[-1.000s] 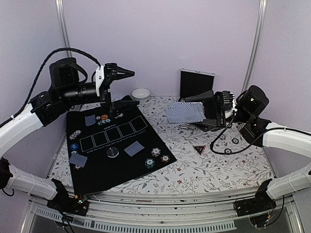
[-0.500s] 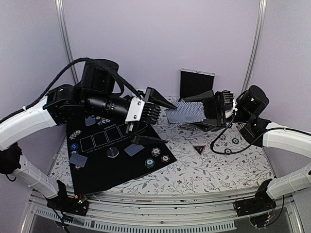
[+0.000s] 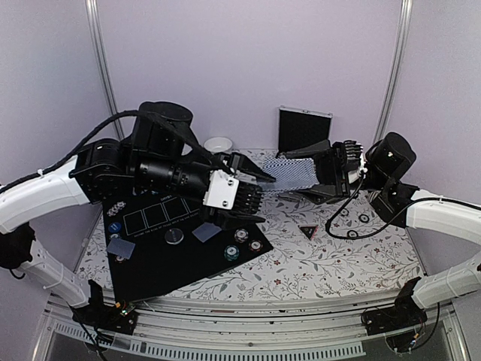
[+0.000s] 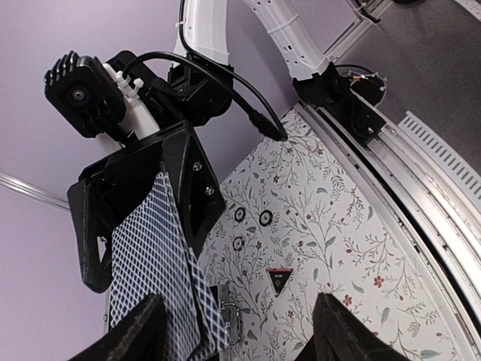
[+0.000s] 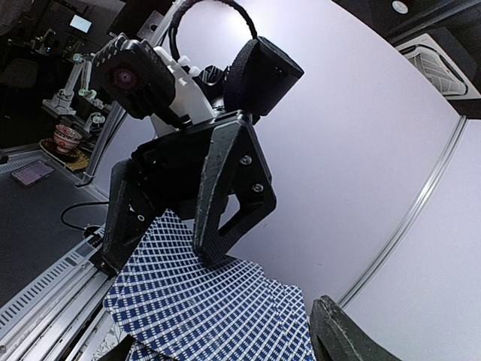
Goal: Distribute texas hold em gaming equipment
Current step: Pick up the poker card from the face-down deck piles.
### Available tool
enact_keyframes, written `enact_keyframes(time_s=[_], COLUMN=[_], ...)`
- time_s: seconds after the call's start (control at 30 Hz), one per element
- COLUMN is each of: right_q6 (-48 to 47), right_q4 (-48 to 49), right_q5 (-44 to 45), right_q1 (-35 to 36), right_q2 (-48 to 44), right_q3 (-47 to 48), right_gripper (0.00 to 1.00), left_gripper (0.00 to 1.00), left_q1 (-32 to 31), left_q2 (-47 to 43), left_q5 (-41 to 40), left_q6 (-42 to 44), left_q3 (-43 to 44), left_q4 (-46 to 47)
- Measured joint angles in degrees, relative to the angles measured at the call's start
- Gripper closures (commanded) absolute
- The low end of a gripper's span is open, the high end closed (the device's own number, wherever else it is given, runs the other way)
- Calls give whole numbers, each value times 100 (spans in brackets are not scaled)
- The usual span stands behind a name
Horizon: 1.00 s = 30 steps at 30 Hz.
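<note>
My right gripper point(image 3: 310, 174) is shut on a fan of blue-patterned playing cards point(image 3: 289, 173), held up above the floral cloth. Facing it, my left gripper point(image 3: 266, 198) is open and its jaws straddle the fan's free edge. In the right wrist view its fingers point(image 5: 225, 188) sit over the cards point(image 5: 218, 308), one in front and one behind. On the black mat point(image 3: 150, 263) lie single cards point(image 3: 208, 231), poker chips point(image 3: 240, 235) and a grey button point(image 3: 174, 236). A black-red triangular marker point(image 3: 308, 231) lies on the cloth.
The silver-edged black case point(image 3: 304, 128) stands open at the back, with a white bowl point(image 3: 218, 144) to its left. Three black-white chips point(image 4: 265, 218) lie on the cloth near the right arm. A black cable loops beside them.
My left arm swung from above the mat's back right corner across to the fan of cards, and its jaws have narrowed. The right arm and the fan stayed still.
</note>
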Motion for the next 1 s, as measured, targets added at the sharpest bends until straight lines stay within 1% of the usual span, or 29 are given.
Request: enact_keyframes(time_s=[0.17,0.27,0.33,0.47,0.6,0.93,1.0], right_q6=[0,0,0,0,0,0,-2], right_q4=[0,0,0,0,0,0,0], right_q5=[0,2,2,2,2,4,4], right_q1=[0,0,0,0,0,0,0], right_q2=[0,0,0,0,0,0,0], right_q3=[0,0,0,0,0,0,0], right_gripper=[40,40,40,40,40,40,40], left_gripper=[28,30,37,60,66,65,60], left_q1=[-2,-4,-4,-4,-9,-9,-9], left_q2=[-173,-297,-365,-398,-382,-264,-260], left_q5=[-83,-72,-61,-87,-184,-374,-398], left_q6=[-9,-76,-144,-341,-452,-507,-507], left_q3=[-70,-70,-68,-24,17,46,46], left_q4=[83,155,210,273,304,308,306])
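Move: The face-down deck, held out in the other gripper, has its middle about 5 cm to the left hand's right, 3 cm ahead and 3 cm higher. Down on the table, the white chip stack on the mat is roughly 17 cm ahead and 5 cm to the left, and the triangle marker about 18 cm ahead and 16 cm to the right, both some 35 cm below. From the right hand the deck is between the fingers, its middle about 2 cm to the left. The left hand rises about 4 cm beside the deck's near end, easing roughly 1 cm left, then sinks back slightly while creeping forward, its right-pointing fingers tipping up 5 to 10 degrees. From midway through the rise the fingers close from about two thirds open to one third, bringing the tips close at the deck's left end, though contact can't be made out, while the right hand stays still and keeps its grip on the deck. ##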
